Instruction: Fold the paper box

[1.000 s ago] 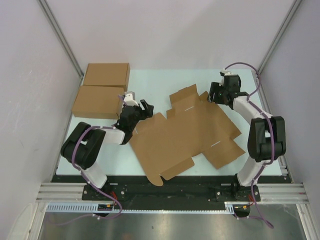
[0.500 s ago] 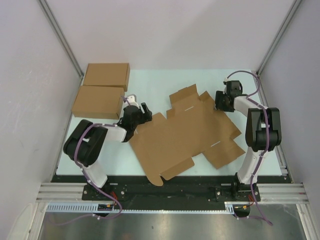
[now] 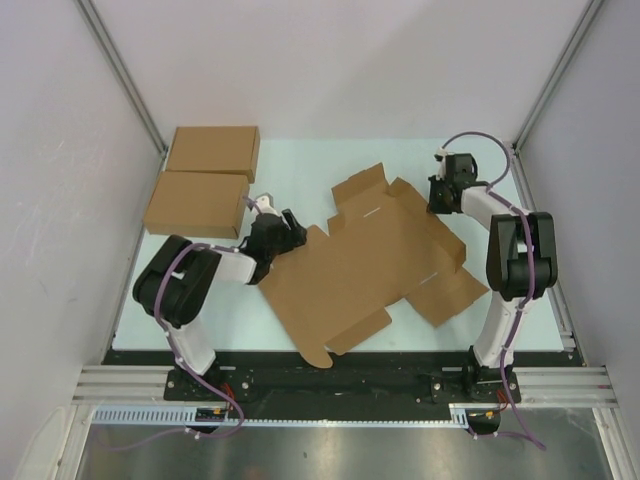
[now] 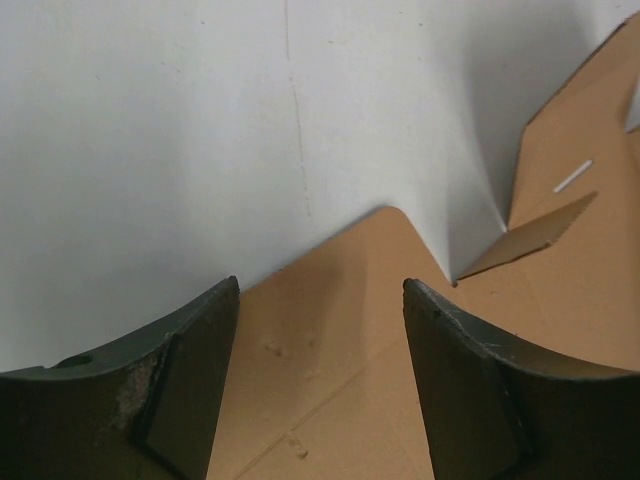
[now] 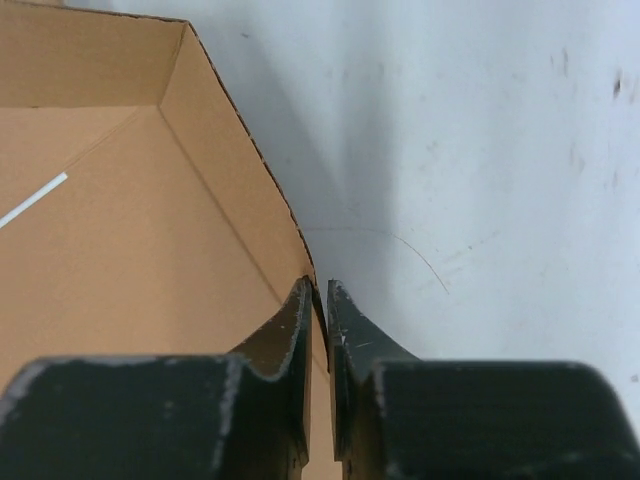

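Observation:
The paper box (image 3: 370, 265) is a flat brown die-cut sheet lying in the middle of the pale table. My left gripper (image 3: 293, 228) is low at the sheet's left corner and open. In the left wrist view its jaws (image 4: 320, 285) straddle a rounded tab of the paper box (image 4: 340, 350) without touching it. My right gripper (image 3: 437, 197) is at the sheet's far right side. In the right wrist view the gripper (image 5: 320, 285) is shut on the edge of a side flap of the paper box (image 5: 120, 230), and that flap stands up from the table.
Two made-up brown boxes sit at the back left, one (image 3: 212, 150) behind the other (image 3: 197, 203), close to my left arm. Grey walls and metal posts close in both sides. Bare table (image 3: 300, 170) shows behind the sheet.
The right gripper has shut onto the flap's edge and raised it, and the sheet has turned slightly. The left gripper has crept closer to the sheet's corner tab.

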Robot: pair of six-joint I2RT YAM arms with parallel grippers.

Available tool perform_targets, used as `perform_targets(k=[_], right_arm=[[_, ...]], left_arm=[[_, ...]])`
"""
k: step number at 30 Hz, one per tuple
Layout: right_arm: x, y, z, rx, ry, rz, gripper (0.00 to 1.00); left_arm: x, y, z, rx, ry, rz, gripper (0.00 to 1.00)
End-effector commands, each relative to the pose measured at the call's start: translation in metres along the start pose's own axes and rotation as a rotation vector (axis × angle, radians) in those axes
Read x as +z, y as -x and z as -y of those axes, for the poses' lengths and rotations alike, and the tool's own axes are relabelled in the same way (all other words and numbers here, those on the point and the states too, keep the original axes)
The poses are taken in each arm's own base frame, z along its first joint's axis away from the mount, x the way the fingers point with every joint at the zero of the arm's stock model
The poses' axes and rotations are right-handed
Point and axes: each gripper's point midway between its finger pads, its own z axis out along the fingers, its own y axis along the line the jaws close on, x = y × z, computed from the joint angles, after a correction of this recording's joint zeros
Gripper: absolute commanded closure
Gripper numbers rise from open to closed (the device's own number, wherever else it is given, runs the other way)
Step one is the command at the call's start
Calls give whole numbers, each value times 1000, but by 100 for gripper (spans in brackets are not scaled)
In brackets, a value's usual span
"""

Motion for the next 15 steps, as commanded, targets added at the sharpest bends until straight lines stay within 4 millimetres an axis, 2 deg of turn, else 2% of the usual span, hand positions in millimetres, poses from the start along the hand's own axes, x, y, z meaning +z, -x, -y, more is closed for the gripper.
perform_targets(k=[1, 2, 4, 5, 6, 7, 10, 15], right_arm=[[-15, 33, -22, -89, -54, 95, 94], [-25, 42, -35, -117, -56, 124, 94], [-38, 56, -43, -154, -94, 165, 96], [-52, 70, -48, -184, -107, 207, 96], [-60, 74, -63, -221, -118, 229, 97], [-66, 76, -66, -245, -133, 231, 97], [-93, 90, -93, -341, -166, 299, 100], [-137, 98, -120, -449, -220, 384, 100]], left_arm=[[-10, -53, 9, -127, -60, -139, 29], [-9, -56, 13, -144, -81, -137, 30], [-12, -63, 17, -188, -99, -158, 29], [-12, -64, 23, -197, -118, -159, 30], [-12, -68, 24, -207, -122, -168, 30], [-13, -71, 28, -225, -130, -174, 30], [-16, -77, 43, -235, -173, -178, 30], [-22, -72, 55, -240, -215, -150, 29]])
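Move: The right hand already grips the paper box's raised far-right edge. The box's middle lies about 16 cm to its left, 11 cm back and 5 cm lower; the folded far end flap is some 16 cm left and 5 cm ahead, the right side flap about 21 cm back and 3 cm right. From the left hand, the box's rounded corner is roughly 3 cm right and 4 cm ahead, and the box's middle 13 cm right and 5 cm back. Keeping its pinch on the far-right edge, the right hand lifts about 12 cm and swings some 8 cm left, in over the box, the fingers tipping up and the hand's left side dropping, nearly 30 degrees in all. The left hand, fingers still wide open, stays low on the cardboard and slides about 5 cm right, faster at the end, rolling its left side down. ##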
